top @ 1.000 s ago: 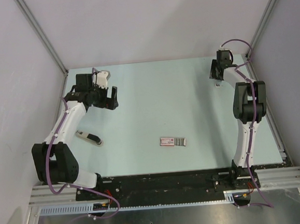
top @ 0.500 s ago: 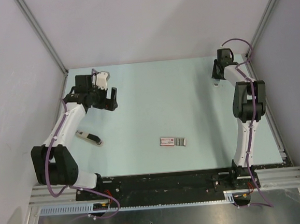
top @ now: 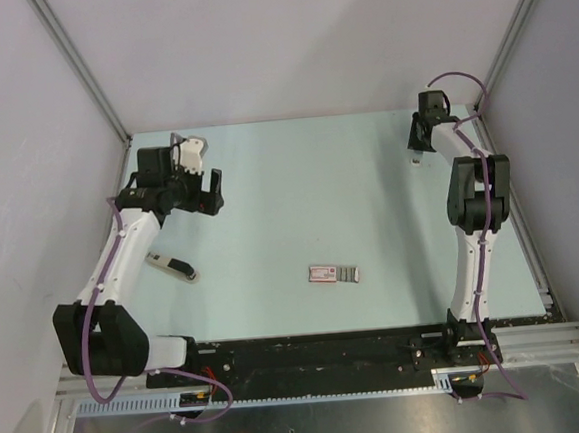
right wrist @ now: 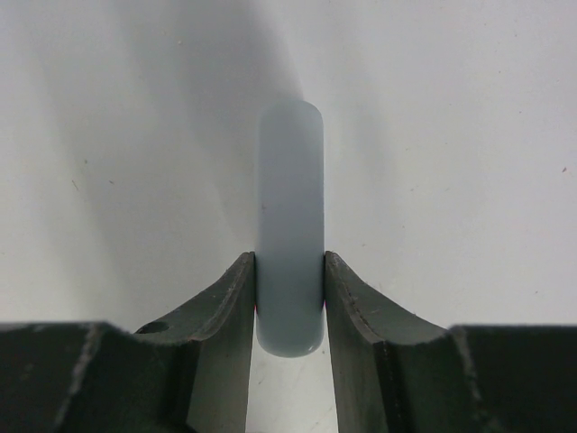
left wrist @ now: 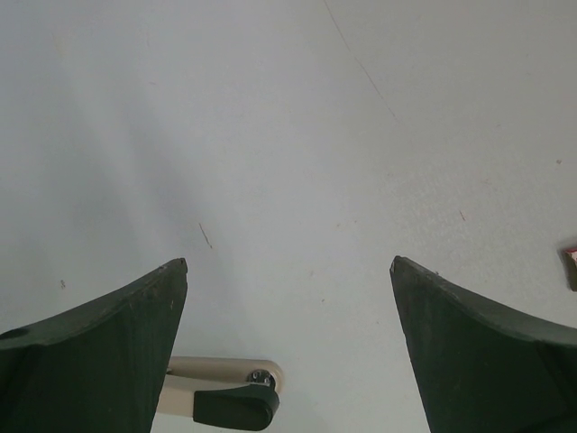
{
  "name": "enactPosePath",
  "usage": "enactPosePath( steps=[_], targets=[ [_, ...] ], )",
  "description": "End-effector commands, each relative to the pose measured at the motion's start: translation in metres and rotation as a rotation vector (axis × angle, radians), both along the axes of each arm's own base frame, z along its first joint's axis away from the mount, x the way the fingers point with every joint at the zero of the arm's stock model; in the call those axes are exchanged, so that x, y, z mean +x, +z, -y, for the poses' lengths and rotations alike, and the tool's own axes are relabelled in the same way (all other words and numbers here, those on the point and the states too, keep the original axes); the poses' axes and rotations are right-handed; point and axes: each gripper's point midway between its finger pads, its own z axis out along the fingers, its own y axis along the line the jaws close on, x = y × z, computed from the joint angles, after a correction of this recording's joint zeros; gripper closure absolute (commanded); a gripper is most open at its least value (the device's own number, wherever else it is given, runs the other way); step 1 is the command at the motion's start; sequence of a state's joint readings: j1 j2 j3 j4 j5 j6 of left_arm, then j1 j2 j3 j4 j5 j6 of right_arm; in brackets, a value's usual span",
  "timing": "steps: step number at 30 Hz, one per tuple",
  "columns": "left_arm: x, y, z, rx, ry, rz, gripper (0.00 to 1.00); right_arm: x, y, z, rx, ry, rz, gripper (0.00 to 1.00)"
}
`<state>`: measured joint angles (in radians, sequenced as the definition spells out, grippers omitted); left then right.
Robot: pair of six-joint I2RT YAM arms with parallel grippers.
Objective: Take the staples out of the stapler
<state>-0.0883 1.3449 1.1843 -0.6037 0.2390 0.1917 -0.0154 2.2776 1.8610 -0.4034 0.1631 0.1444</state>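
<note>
The stapler (top: 170,265), a slim black bar with a pale end, lies on the table at the left. Its rounded end shows at the bottom of the left wrist view (left wrist: 225,401), beige under black. My left gripper (top: 214,190) is open and empty above the table, behind the stapler; its open gap (left wrist: 288,262) holds nothing. My right gripper (top: 420,152) is at the far right back, shut on a pale grey-blue rounded bar (right wrist: 289,198) that stands out between its fingers. No staples show in any view.
A flat pink-labelled box (top: 333,273) lies near the middle front of the table; its edge shows at the right of the left wrist view (left wrist: 571,268). Walls stand close on the left, back and right.
My left arm has drawn a little to the left and front, with its gripper still open. The right arm has hardly moved. The stapler and box lie as before.
</note>
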Motion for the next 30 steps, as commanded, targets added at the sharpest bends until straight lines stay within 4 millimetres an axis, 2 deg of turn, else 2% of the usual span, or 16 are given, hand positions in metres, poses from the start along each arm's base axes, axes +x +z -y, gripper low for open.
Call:
enactPosePath(
  steps=[1,4,8,12,15,18,21,27,30],
  targets=[
    [-0.004,0.009,-0.004,0.007,-0.002,0.038,0.01,-0.013,0.006,-0.034,0.092,0.048,-0.036,0.99],
    [-0.005,0.01,-0.003,-0.003,-0.001,0.038,0.01,-0.019,0.025,-0.083,0.152,0.123,0.01,1.0],
    [-0.005,0.011,-0.003,-0.013,0.008,0.034,0.01,-0.038,0.054,-0.156,0.221,0.206,0.075,1.0],
    [-0.007,0.011,-0.007,-0.011,0.022,0.037,0.01,-0.07,0.069,-0.219,0.303,0.266,0.103,1.0],
    [-0.011,0.011,-0.013,-0.002,0.035,0.041,0.01,-0.101,0.073,-0.267,0.324,0.331,0.095,1.0],
    [-0.017,0.005,-0.018,0.004,0.04,0.024,0.01,-0.131,0.079,-0.307,0.319,0.39,0.088,1.0],
    [-0.029,-0.002,-0.011,-0.038,-0.015,0.006,0.0,-0.16,0.095,-0.346,0.381,0.443,0.108,1.0],
    [-0.069,-0.005,0.016,-0.147,-0.192,0.021,0.0,-0.215,0.134,-0.422,0.624,0.475,0.16,1.0],
    [-0.083,-0.015,0.021,-0.169,-0.225,0.001,0.01,-0.237,0.148,-0.451,0.708,0.466,0.185,1.0]
  ],
)
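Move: The grey stapler is already pinched in the right gripper, at or barely above the table. The open left gripper, which the stapler is being brought to, hangs about 57 cm left, 22 cm back and 13 cm higher. From the right hand, the staple box lies some 32 cm back and 30 cm left, the black stapler roughly 27 cm back and 68 cm left. From the left hand, the grey stapler is about 22 cm ahead, 57 cm right and 13 cm lower. The grey stapler, still gripped, is swept by the right hand some 40 cm left and over 20 cm back towards the left gripper, almost level and fast at first, then climbing about 8 cm as it goes. The wrist turns counter-clockwise and rolls left side up, about 30 degrees each. Late on, the open left hand draws back about 6 cm and sinks slightly. ##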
